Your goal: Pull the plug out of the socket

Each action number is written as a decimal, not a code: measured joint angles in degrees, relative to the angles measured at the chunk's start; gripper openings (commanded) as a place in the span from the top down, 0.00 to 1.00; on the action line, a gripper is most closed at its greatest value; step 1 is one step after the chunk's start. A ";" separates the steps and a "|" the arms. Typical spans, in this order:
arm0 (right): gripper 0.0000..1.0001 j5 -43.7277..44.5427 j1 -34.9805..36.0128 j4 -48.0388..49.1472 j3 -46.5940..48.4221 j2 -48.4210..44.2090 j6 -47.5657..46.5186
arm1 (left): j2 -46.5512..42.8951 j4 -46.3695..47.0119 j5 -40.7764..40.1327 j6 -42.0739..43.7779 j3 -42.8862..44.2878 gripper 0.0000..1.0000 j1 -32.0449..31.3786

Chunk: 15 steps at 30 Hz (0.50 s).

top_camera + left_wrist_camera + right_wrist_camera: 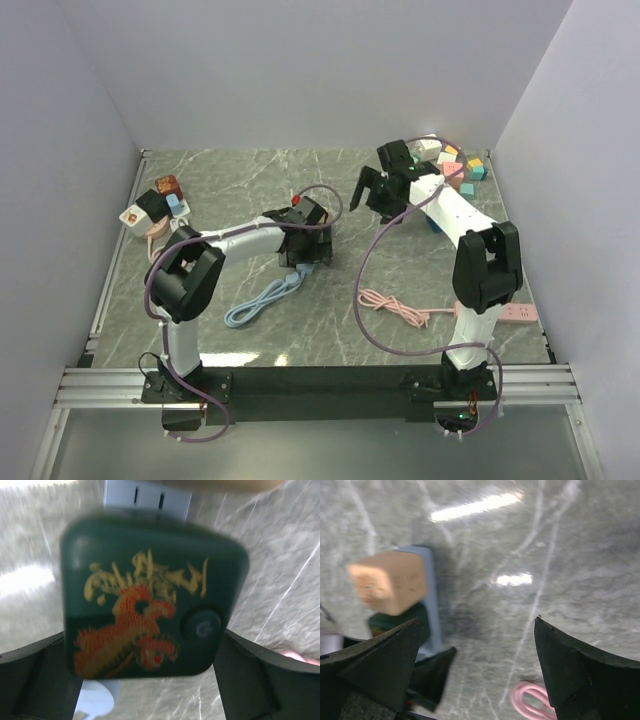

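A dark green plug (150, 600) with an orange dragon print fills the left wrist view, blurred, just below a light blue socket strip (147, 497). My left gripper (145, 635) is open, its fingers (35, 680) standing wide on either side of the plug's lower corners; whether they touch it I cannot tell. In the top view this gripper (300, 250) hovers over the strip at the table's middle. The right wrist view shows the strip (431, 595) and the green plug (395, 622). My right gripper (477, 621) hangs open and empty over bare table, to the right (372, 195).
A tan cube plug (390, 582) sits on the same strip. The strip's pale blue cable (262, 300) coils toward the front. A pink cable (395, 308) and pink strip (515, 312) lie front right. Coloured blocks (462, 165) are back right, small adapters (155, 205) far left.
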 measured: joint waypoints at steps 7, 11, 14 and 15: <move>0.00 0.68 2.95 -1.73 11.10 4.74 0.90 | -4.90 -3.52 -3.30 -6.16 -1.88 0.01 -0.94; 0.00 0.61 4.94 -3.48 15.43 8.50 1.68 | -15.91 -3.21 -4.07 -8.00 -5.99 0.01 0.55; 0.00 0.83 7.04 -6.01 20.22 12.39 2.62 | -23.58 -0.04 -3.45 -8.87 -9.57 0.01 2.34; 0.00 0.83 7.67 -6.88 21.86 13.57 2.93 | -25.77 0.90 -3.23 -9.31 -11.21 0.01 3.04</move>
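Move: The right hand, empty and open, has the orange plug at the far end of the blue socket about 12 cm to its left, about level with it front to back and some 9 cm lower; the green plug is 5 cm nearer the base than the orange one. The left hand's open fingers straddle the green plug, with the orange plug 5 cm ahead and the socket's bare near end about 4 cm back and 3 cm below. Leftward goes the right hand, about 8 cm and a little forward, rising slightly first and then easing down, towards the orange plug with its fingers wide open. Meanwhile the left hand, already open, backs off a centimetre, then climbs some 11 cm off the green plug and drifts about 4 cm left, its wrist tilting and turning counter-clockwise by 10 degrees or so. ##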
